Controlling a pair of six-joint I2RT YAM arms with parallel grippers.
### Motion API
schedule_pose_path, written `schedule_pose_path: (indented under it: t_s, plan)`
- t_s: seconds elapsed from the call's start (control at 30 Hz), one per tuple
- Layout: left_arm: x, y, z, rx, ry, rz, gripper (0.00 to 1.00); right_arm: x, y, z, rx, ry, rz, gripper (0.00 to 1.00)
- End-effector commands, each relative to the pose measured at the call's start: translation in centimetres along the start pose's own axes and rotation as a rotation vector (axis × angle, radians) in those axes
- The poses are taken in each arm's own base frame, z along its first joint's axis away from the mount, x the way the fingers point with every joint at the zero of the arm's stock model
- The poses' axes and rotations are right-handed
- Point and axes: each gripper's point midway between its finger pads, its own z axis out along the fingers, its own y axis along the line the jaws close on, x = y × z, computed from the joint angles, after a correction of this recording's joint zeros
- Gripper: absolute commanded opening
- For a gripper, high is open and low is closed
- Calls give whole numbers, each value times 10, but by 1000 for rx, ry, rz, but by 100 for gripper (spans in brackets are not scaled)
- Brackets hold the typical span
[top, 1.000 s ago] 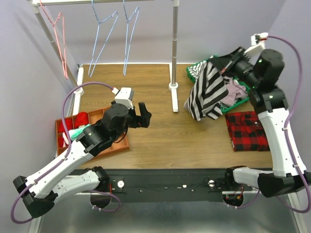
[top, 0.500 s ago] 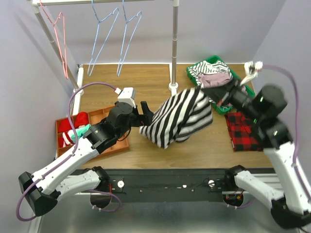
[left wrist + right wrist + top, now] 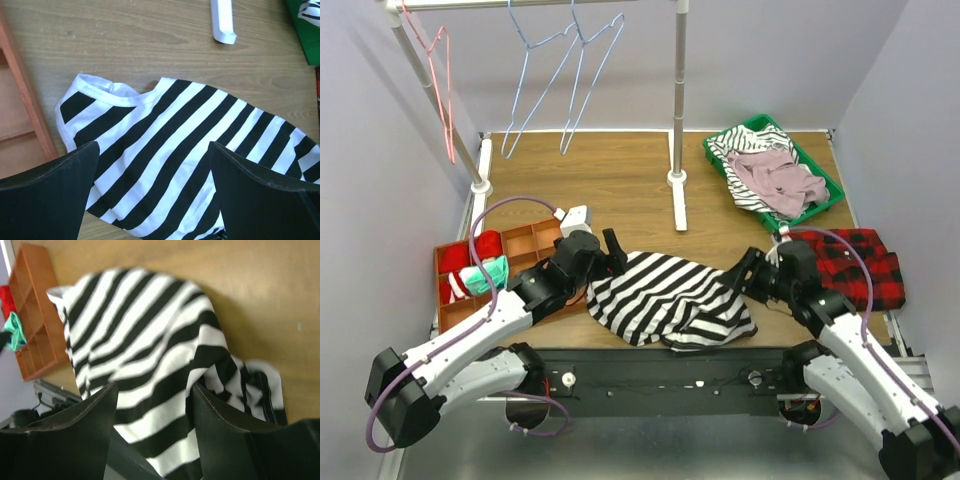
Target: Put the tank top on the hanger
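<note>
The black-and-white striped tank top [image 3: 665,298] lies crumpled flat on the table near its front edge. My left gripper [image 3: 612,258] hovers over its left end, open, with the neckline and stripes [image 3: 170,150] showing between the spread fingers [image 3: 50,195]. At the right end of the cloth my right gripper [image 3: 740,278] is open, and the stripes [image 3: 145,355] lie loose under its parted fingers [image 3: 225,440]. Two light-blue wire hangers [image 3: 535,75] hang from the rail at the back left, far from both grippers.
A pink-red hanger [image 3: 442,80] hangs on the left rail. The rack post [image 3: 677,100] stands mid-table on a white foot [image 3: 678,205]. A green tray [image 3: 825,170] holds a pale pink garment [image 3: 775,180]. Plaid cloth [image 3: 860,265] lies right; an orange compartment tray [image 3: 520,240] left.
My right arm carried the tank top from above the green tray across to the front middle of the table, lowered it there and opened its jaws. The left gripper shifted slightly toward it.
</note>
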Motion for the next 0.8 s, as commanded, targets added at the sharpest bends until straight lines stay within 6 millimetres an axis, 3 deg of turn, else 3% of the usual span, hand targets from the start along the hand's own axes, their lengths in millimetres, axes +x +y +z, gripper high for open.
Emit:
schedule_pose_path:
  t_s: [0.0,0.03,0.1,0.13,0.17,0.2,0.23,0.27,0.4,0.5,0.57,0.67,0.7,0.77]
  plan:
    - [-1,23,9,-112,-39,-91,96,-69,33,25,-13,-173,-170,68]
    - [0,29,11,-137,-37,-99,95,-86,52,28,-53,-222,-192,68]
    - [1,40,16,-180,-32,-115,90,-90,65,48,-67,-221,-227,66]
    - [2,44,20,-194,-31,-123,88,-92,95,53,-115,-228,-290,66]
    - [-1,50,22,-213,-44,-141,86,-93,105,61,-106,-220,-316,66]
    - [2,58,26,-242,-41,-147,85,-86,96,87,-33,-172,-339,66]
    - [1,58,32,-224,-48,-159,85,-74,100,96,-8,-141,-382,65]
    - [-3,60,37,-223,-55,-165,82,-80,109,101,-4,-153,-388,66]
    - [5,65,60,-296,-2,-134,78,-73,105,114,-17,-140,-394,70]
    - [10,69,73,-327,7,-150,72,-64,121,134,-96,-67,-445,72]
    - [11,70,79,-342,-3,-170,63,-46,112,157,-76,30,-458,72]
    - [22,82,86,-397,6,-184,52,-31,115,176,-79,82,-490,72]
    - [25,85,88,-408,12,-182,50,-21,100,185,-31,123,-492,72]
    - [28,84,92,-400,17,-173,47,-11,96,193,-8,149,-516,72]
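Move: The tank top's collar end lies about 5 cm ahead of the left hand, 3 cm to its left and 14 cm below, with the wooden box some 20 cm farther left and 3 cm nearer the bases. From the right hand, the tank top's near-side shoulder is roughly 12 cm ahead, 16 cm left and 9 cm down; the rack foot stands about 22 cm ahead and 11 cm left of that hand. Left hand sinks about 11 cm, half-closing over the collar; open right sweeps 20 cm forward-left towards the shoulder. ##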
